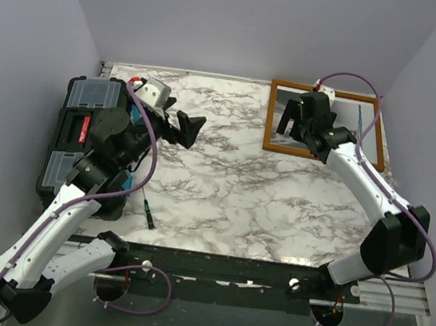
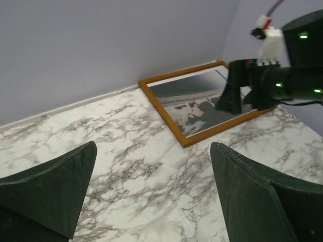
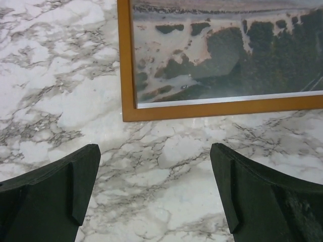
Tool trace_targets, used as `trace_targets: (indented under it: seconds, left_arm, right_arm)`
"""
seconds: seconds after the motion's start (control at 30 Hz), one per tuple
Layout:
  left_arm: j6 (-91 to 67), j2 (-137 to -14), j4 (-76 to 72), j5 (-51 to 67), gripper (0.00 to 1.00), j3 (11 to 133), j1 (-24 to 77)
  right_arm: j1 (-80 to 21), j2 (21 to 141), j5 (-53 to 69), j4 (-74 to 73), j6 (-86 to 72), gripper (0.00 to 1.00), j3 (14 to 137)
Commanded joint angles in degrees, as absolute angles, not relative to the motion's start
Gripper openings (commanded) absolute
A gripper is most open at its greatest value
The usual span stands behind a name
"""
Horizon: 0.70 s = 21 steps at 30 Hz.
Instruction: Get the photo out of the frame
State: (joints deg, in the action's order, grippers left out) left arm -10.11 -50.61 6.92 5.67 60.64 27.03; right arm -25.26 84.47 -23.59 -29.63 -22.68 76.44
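The thin orange-brown frame [image 1: 271, 114] lies flat at the table's back right corner, with the photo [image 1: 282, 142] of dark trees on pale ground inside it. My right gripper [image 1: 289, 126] hovers over the frame's left part, open and holding nothing. In the right wrist view the frame's corner [image 3: 127, 65] and the photo [image 3: 227, 55] lie just beyond the open right gripper [image 3: 155, 151]. My left gripper [image 1: 192, 130] stands open above the marble left of centre, well away from the frame. The left wrist view shows the frame [image 2: 166, 118], the photo [image 2: 202, 108] and the left gripper [image 2: 153, 151], empty.
A black toolbox [image 1: 86, 129] sits at the table's left edge under the left arm. A small dark tool with a green tip [image 1: 147, 214] lies near the front left. Walls close the table on the back and both sides.
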Motion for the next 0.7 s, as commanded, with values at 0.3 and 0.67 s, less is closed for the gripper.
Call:
trace_targets:
  seconds: [0.3,0.67]
  left_arm:
    - [-3.79,-49.27,3.09,4.07,0.98,59.6,30.94]
    - [-5.03,-49.92,3.08,5.91,0.99,59.91,30.43]
  right_arm:
    - [-20.47,111.9,-11.41,-18.47,-24.31,0.87,92.42]
    - [-24.64,124.24,-20.84,-22.78,-22.42,0.69,102.24]
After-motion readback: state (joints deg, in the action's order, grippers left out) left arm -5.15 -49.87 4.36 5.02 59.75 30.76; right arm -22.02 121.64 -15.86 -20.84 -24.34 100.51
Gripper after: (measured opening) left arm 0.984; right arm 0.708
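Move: The picture frame's left bar is what the right hand makes for; its middle lies about 20 cm ahead, 5 cm to the left and roughly 20 cm below. The frame's near-left corner is only some 9 cm ahead and 5 cm left, while the photo's middle lies about 20 cm ahead and 11 cm to the right, both as low as the bar. From the left hand, the left bar's middle is around 31 cm ahead, 18 cm right and 37 cm down. Forward and down, veering left after the first stretch, the empty right hand travels about 14 cm out and 11 cm lower to bring its fingers above the frame's left bar, one on either side of its line. The wrist tips down a few degrees more, and the wide-open fingers draw in by over a quarter, not yet touching the frame. ##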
